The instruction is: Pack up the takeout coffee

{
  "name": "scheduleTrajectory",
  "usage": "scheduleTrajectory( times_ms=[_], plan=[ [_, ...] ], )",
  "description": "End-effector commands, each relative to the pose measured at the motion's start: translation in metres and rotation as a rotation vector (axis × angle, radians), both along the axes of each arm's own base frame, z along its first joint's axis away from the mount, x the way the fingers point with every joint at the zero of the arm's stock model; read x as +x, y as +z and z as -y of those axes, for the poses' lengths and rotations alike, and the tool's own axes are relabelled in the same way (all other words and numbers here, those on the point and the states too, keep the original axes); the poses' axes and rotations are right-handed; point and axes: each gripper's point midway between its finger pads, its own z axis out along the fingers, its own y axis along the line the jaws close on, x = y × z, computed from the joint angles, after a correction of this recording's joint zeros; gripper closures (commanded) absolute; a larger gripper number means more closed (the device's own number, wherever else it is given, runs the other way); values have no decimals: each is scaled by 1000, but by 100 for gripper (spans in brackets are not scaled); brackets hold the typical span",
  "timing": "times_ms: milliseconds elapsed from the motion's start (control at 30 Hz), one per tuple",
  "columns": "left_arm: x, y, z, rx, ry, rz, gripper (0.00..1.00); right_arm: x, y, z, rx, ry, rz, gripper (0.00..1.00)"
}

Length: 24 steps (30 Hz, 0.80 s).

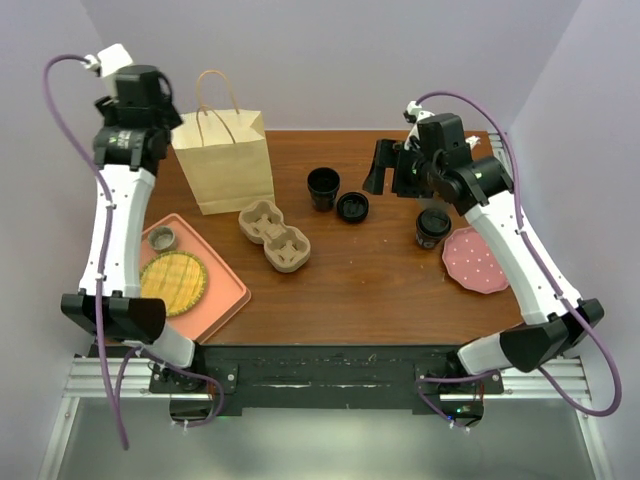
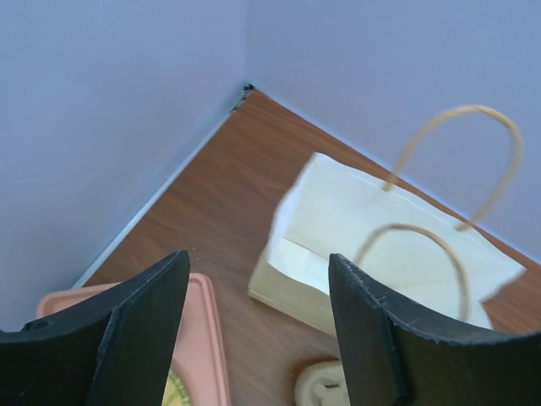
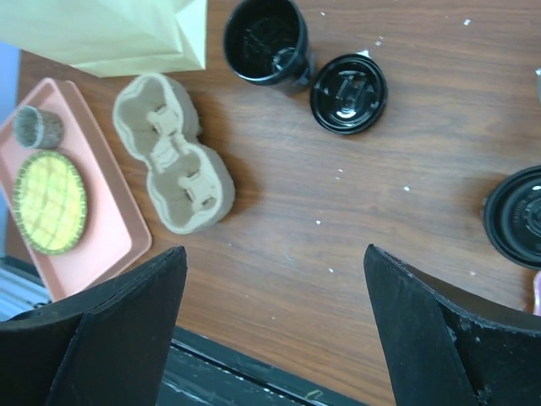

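Observation:
The takeout coffee point(image 1: 433, 227), a small black cup with a black sip lid, stands at the right of the table beside a pink plate; the right wrist view catches only its lid point(image 3: 517, 216) at the right edge. A brown paper bag point(image 1: 222, 160) stands open at the back left and also shows in the left wrist view point(image 2: 380, 245). A pulp cup carrier point(image 1: 274, 236) lies mid-table. My left gripper point(image 1: 138, 145) is open and empty, high beside the bag point(image 2: 258, 258). My right gripper point(image 1: 392, 170) is open and empty, above the table left of the coffee point(image 3: 272, 252).
A lidless black cup point(image 1: 323, 188) and a loose black lid point(image 1: 352, 207) sit mid-back. A pink tray point(image 1: 225, 300) at front left holds a yellow woven mat point(image 1: 173, 280) and a small cup point(image 1: 162, 238). A pink dotted plate point(image 1: 475, 260) lies at right.

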Motion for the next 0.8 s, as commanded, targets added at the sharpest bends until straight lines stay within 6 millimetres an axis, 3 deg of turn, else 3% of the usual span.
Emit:
scheduleTrajectory(
  times_ms=[0,33,133,333,533,767],
  plan=[
    [15,3,-27,-63,-83,53,33,-15,17,-6,88,9,21,11],
    [21,-8,-40,-71,-59,30,35,-17,14,-7,94,12,7,12],
    [33,-26,-52,-72,-48,-5,35,-18,14,-11,103,18,-3,12],
    [64,-67,-51,-110,-119,-83,38,-13,11,-7,63,3,-13,12],
    [80,-101,-48,-120,-156,-152,45,-14,2,-5,49,-2,-25,12],
    [97,-105,-41,-123,-225,-143,53,-13,-5,-2,27,-1,-31,12]
  ],
)
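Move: Ahead and to the right of the left hand stands the paper bag, its middle about 11 cm farther out, 12 cm to the right and 25 cm below. The cup carrier lies some 24 cm right and 3 cm back, 38 cm down; the pink tray's middle is 14 cm back, about straight below. From the right hand, the bag stands roughly 17 cm ahead, 36 cm left and 17 cm lower. Swinging left by about 6 cm at first, the left hand then sinks some 12 cm while reaching about 8 cm forward, coming in beside the left end of the paper bag's open rim. Its fingers tip downward by some 10 degrees and draw partway together, still open, the right finger ending at the rim's left edge. ##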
